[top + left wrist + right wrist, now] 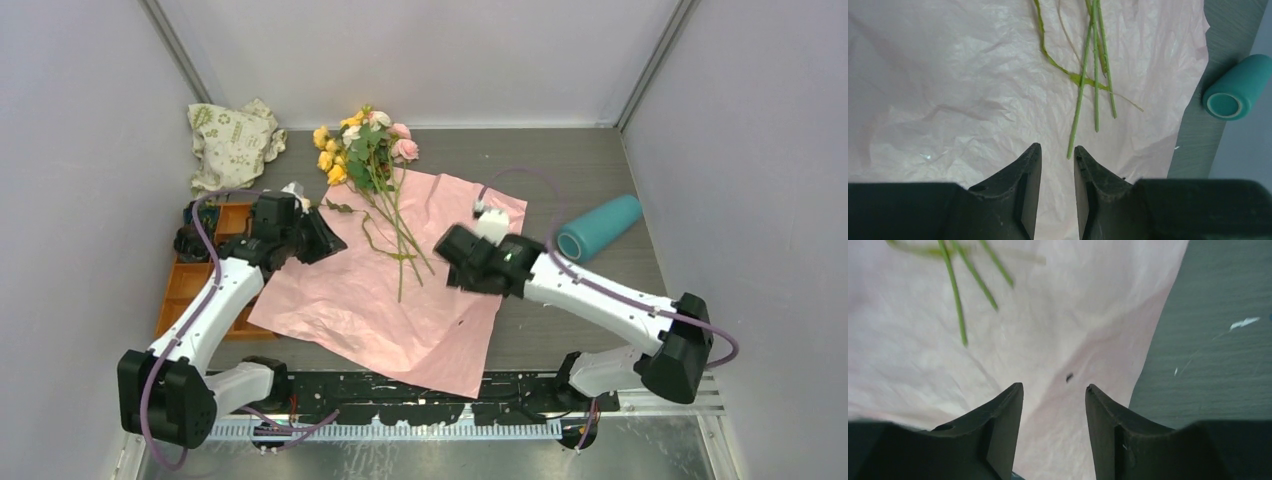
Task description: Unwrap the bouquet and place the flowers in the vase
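The bouquet lies unwrapped. Its pink wrapping paper (330, 300) is spread flat on the table, and the flowers (365, 150) rest on it with yellow, pink and white heads at the far edge and green stems (400, 235) pointing toward me. The teal vase (598, 228) lies on its side to the right of the paper, mouth toward the paper. My left gripper (330, 242) hovers over the paper left of the stems, open by a narrow gap (1057, 152), and a stem end (1070, 150) lies just past its tips. My right gripper (447, 262) hovers right of the stems, open and empty (1054, 390).
A beige green-printed cloth bag (232, 140) sits at the back left. An orange compartmented tray (200, 280) stands along the left side under the left arm. Grey walls close in the table on three sides. The paper's right edge meets bare dark tabletop (1208, 365).
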`<act>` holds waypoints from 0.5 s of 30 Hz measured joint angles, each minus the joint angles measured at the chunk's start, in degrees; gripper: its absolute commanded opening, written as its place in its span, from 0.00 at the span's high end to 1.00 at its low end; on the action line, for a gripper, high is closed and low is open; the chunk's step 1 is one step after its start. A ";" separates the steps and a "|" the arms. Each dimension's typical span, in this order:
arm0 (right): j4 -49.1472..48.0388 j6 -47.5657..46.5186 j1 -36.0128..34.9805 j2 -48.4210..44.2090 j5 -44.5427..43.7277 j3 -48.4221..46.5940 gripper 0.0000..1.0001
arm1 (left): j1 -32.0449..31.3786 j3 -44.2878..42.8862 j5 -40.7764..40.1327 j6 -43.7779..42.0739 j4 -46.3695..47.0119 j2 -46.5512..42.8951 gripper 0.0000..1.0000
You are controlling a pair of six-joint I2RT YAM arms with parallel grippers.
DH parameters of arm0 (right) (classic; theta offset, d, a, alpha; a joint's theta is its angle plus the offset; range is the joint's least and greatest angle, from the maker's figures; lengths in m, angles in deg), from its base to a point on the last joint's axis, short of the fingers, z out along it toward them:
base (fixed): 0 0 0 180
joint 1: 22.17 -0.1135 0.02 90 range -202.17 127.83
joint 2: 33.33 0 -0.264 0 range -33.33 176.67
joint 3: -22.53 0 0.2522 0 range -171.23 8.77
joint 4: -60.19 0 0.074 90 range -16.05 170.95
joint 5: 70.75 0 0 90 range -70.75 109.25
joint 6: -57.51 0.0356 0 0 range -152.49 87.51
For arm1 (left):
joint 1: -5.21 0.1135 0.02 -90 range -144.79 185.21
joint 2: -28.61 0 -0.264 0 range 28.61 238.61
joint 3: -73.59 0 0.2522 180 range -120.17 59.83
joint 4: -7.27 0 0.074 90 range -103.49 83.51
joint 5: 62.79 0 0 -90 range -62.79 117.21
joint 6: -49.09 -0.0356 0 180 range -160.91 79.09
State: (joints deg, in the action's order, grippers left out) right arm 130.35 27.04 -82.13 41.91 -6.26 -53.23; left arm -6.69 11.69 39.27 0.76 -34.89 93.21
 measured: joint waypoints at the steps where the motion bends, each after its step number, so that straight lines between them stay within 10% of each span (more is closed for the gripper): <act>1: 0.35 -0.35 2.78 0.00 -0.79 -3.08 0.45 | -0.76 -0.33 -0.02 0.20 0.00 0.02 0.68; 10: -2.73 -9.62 44.85 9.64 2.08 -19.15 0.45 | -6.93 -5.70 1.40 0.79 1.20 4.31 0.68; 15: -5.14 -12.70 57.11 19.34 3.61 -24.90 0.48 | -7.13 -6.14 2.08 0.76 2.05 6.21 0.68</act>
State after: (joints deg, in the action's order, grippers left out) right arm 125.21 14.34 -25.02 61.25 -2.66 -78.13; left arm -13.82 5.54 41.34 1.53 -32.84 99.42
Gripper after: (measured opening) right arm 0.527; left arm 0.317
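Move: The teal vase lies on its side about 31 cm to the right of the right hand, some 15 cm farther out and roughly 9 cm lower. The flower stems' cut ends are about 10 cm to that hand's left and 3 cm ahead, the blossoms some 21 cm left and 29 cm ahead, all on the table. From the left hand the vase is about 55 cm to the right, 4 cm ahead and 11 cm below. Forward and to the right, fast, the empty right hand sweeps off the opened wrapping paper towards the vase, some 23 cm each way, going forward and up first and then swinging more to the right and sinking slightly. Its wrist turns about 45 degrees clockwise, fingers staying half open. The left hand, also empty, shifts about 5 cm right towards the stems. ##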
